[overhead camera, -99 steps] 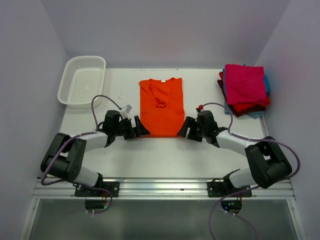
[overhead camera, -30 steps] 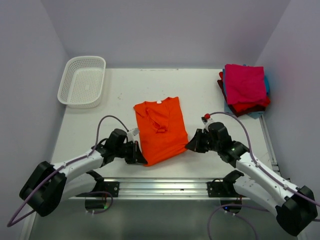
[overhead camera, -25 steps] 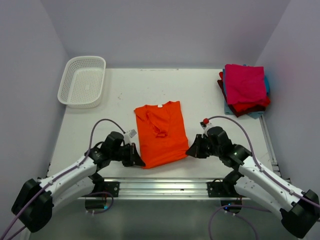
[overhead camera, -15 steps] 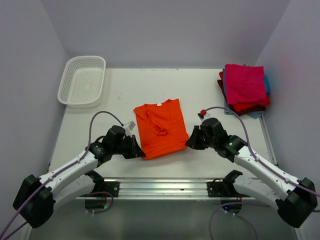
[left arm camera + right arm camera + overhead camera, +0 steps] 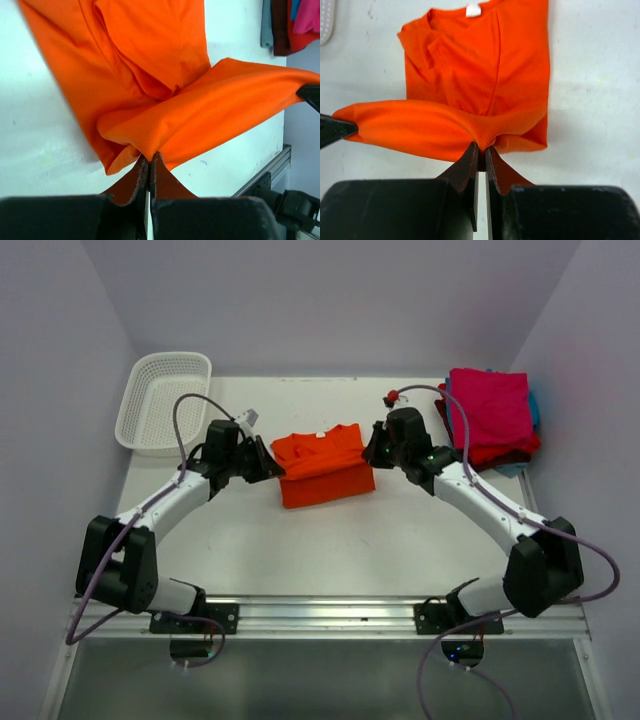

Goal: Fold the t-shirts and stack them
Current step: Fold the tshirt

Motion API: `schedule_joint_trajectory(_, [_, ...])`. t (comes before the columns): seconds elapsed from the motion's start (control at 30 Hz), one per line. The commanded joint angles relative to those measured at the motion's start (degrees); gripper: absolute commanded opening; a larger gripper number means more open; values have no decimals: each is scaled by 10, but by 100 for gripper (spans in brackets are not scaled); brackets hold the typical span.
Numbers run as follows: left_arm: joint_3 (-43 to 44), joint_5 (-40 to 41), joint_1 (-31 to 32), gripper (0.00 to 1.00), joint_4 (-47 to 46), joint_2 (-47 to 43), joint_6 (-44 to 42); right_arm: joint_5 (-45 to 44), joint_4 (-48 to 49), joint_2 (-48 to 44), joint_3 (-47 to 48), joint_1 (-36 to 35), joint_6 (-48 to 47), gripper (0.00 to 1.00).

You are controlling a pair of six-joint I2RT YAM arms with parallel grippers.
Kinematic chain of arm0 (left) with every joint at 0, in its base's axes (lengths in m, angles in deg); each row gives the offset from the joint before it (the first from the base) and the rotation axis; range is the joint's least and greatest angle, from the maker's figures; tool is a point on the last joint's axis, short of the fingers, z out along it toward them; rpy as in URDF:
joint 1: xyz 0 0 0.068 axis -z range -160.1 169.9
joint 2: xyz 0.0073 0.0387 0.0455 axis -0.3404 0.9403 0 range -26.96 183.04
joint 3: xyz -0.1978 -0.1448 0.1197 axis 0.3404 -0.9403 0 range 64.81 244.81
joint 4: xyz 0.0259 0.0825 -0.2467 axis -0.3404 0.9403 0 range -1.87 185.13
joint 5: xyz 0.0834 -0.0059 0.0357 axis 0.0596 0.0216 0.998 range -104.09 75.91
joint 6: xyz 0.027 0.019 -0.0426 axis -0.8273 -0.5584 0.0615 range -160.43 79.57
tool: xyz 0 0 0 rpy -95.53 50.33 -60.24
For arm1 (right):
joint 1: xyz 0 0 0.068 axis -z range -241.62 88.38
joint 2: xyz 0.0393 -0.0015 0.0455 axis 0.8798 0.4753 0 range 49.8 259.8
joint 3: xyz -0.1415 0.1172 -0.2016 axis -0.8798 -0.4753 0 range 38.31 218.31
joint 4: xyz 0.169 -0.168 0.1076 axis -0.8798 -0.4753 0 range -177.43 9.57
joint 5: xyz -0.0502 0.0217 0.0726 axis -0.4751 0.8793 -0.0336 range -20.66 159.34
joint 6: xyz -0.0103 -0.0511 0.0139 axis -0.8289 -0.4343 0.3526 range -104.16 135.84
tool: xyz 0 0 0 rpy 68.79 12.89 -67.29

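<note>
The bright orange t-shirt lies mid-table, its lower half lifted and doubled over toward the collar. My left gripper is shut on the hem's left corner, and the left wrist view shows the cloth pinched at the tips. My right gripper is shut on the hem's right corner, and the right wrist view shows orange fabric bunched between its jaws. The hem hangs stretched between both grippers above the collar half. Folded t-shirts are stacked at the far right, magenta-pink on top.
A white lattice basket stands at the far left corner. The white table shows bare between the shirt and the arm bases. Grey walls close in the left, right and back sides.
Both grippers, still shut on the hem corners, have swung from the near edge toward the far side. They have carried the shirt's lower half up and over its upper half.
</note>
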Motion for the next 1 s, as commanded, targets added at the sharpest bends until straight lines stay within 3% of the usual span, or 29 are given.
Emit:
schedule_joint_trajectory(0.0, [57,-32,-26,0,-43,63,-31,0,52,73,65,35,-31,0])
schedule_joint_trajectory(0.2, [151,-81,-64,0,-91,201,-17,29,83,232,181,63,-34,0])
schedule_joint_trajectory(0.33, [220,-85,-95,0,-151,285,2,55,67,362,343,85,-33,0])
schedule_joint_trajectory(0.37, [261,-94,-102,5,-156,328,19,50,60,399,383,88,-34,10])
schedule_joint_trajectory(0.4, [276,-97,-114,21,-170,346,31,52,56,434,424,95,-34,31])
schedule_joint_trajectory(0.43, [289,-89,-119,37,-208,363,42,56,47,505,512,97,-34,69])
schedule_joint_trajectory(0.47, [312,-74,-122,66,-217,387,51,56,39,533,546,99,-27,81])
schedule_joint_trajectory(0.5, [317,-75,-128,79,-251,391,71,62,39,555,573,105,-21,94])
schedule_joint_trajectory(0.53, [314,-76,-128,98,-268,390,80,77,43,577,598,107,-17,99])
schedule_joint_trajectory(0.6, [303,-76,-126,100,-277,364,81,79,75,550,561,108,-15,99])
schedule_joint_trajectory(0.63, [293,-73,-125,100,-286,349,78,78,134,502,484,109,-16,99])
schedule_joint_trajectory(0.7, [262,-68,-124,100,-293,307,69,70,172,456,421,110,-26,99])
schedule_joint_trajectory(0.87, [225,-119,-112,100,-292,255,57,63,167,380,347,113,-49,99])
schedule_joint_trajectory(0.97, [228,-184,-85,98,-348,269,64,70,151,372,326,122,-55,99])
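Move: Both hands still pinch the t-shirt's hem above the table. The collar with its white label lies some 15 cm ahead of the left hand, 11 cm to its right and about 10 cm below; from the right hand it is 12 cm ahead, 13 cm left and 12 cm below. The basket stands 23 cm ahead and 33 cm left of the left hand, the shirt stack 13 cm ahead and 35 cm right of the right hand. Both hands carry the hem some 20 cm forward over the collar and release it; left then rises, right sinks. ##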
